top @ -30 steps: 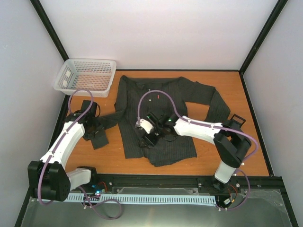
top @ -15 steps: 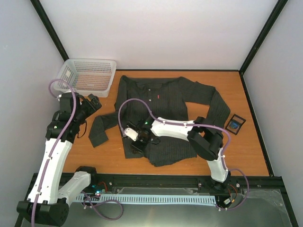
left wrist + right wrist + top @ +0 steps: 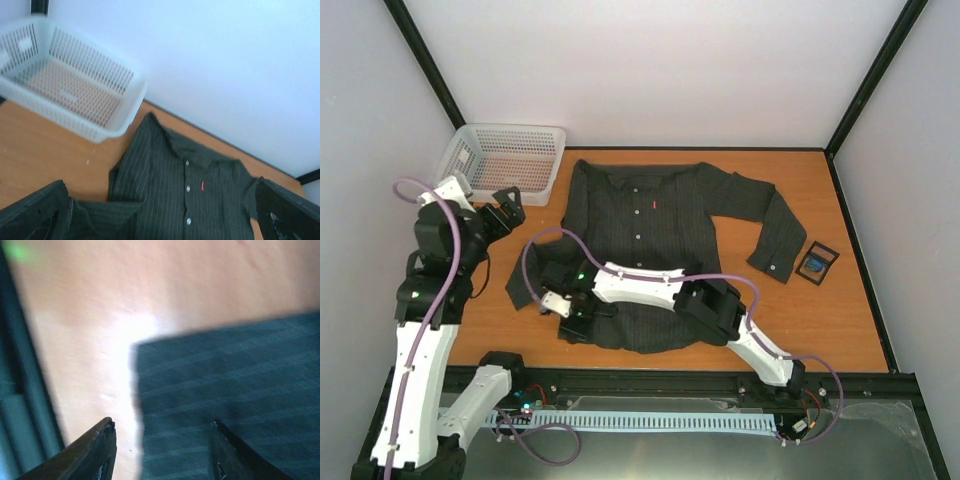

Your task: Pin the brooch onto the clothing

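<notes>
The clothing (image 3: 660, 250), a dark pinstriped shirt with white buttons and a tiny red tag (image 3: 202, 185), lies flat on the wooden table, collar toward the back wall. The brooch (image 3: 816, 264), a small blue piece on a dark square card, rests by the right cuff. My left gripper (image 3: 505, 212) hangs open and empty above the table left of the shirt, looking down on its collar (image 3: 165, 145). My right gripper (image 3: 572, 320) is low at the shirt's lower left hem. Its fingers (image 3: 100, 450) stand apart astride the hem edge (image 3: 135, 390), one over wood, one over cloth.
A white mesh basket (image 3: 500, 162) sits in the back left corner, also seen in the left wrist view (image 3: 65, 85). The shirt's left sleeve (image 3: 525, 280) lies folded down between the two grippers. Black frame rails border the table.
The left gripper let go of the left sleeve, opened wide and rose back toward the basket. The right arm swept left across the shirt to its lower left hem, jaws narrowing a little.
</notes>
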Robot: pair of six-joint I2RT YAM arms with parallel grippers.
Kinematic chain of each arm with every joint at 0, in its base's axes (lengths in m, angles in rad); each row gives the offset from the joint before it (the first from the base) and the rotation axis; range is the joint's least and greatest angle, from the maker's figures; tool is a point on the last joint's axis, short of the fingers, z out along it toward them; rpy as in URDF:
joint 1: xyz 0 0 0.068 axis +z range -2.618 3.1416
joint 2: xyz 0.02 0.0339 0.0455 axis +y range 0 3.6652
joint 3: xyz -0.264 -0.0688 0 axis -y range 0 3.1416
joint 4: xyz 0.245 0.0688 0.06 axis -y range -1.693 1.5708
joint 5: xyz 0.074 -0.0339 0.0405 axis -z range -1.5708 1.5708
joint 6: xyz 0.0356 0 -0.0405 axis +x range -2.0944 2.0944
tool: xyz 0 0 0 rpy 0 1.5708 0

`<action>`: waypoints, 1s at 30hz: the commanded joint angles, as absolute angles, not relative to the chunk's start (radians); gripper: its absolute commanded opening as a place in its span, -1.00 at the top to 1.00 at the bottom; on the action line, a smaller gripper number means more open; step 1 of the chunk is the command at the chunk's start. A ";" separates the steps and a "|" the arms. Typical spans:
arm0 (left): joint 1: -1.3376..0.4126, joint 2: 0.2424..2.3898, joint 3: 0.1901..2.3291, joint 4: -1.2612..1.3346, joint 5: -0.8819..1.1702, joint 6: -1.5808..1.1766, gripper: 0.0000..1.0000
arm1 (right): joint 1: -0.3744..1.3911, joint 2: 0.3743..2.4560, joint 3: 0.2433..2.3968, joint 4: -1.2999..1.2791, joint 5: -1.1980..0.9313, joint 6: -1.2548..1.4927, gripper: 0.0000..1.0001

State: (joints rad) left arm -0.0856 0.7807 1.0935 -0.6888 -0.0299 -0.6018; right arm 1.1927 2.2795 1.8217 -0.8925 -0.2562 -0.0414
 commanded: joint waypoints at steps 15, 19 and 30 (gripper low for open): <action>-0.081 0.773 0.984 -0.585 0.204 -0.572 -0.99 | 0.874 1.634 1.191 -0.618 -0.265 0.211 -0.59; -0.084 0.938 0.852 -0.484 0.544 -0.509 -1.00 | 0.735 1.543 1.030 -0.555 -0.228 0.233 -0.80; -0.283 1.472 0.969 -0.469 0.617 -0.397 -0.99 | 0.609 1.658 0.992 -0.552 -0.101 0.278 -0.96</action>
State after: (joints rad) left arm -0.2607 1.3636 0.8997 -0.5022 0.5571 -0.4641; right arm 0.6243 1.6352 1.0180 -0.5770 -0.1631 0.2310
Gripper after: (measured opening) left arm 0.997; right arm 0.982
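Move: The empty right hand is low beside the clothing's left hem corner, about 3 cm to its left; the right front panel lies some 15 cm ahead and 24 to the right, the button row's middle 20 ahead and 14 right. From the raised left hand, the left front panel is about 4 cm ahead, 14 right and 33 below; the button row's middle is 6 ahead and 23 right, the left cuff nearly beneath, 3 back and 3 left. The right hand backs off leftward and lifts about 13 cm clear of the hem corner, then arcs right and forward over the button row, sinking towards the right panel, opening wide from half-open and turning some 50 degrees clockwise. The left, kept wide open, rises briefly, then swoops down and right towards the left panel, turning clockwise and tipping its fingers down. ##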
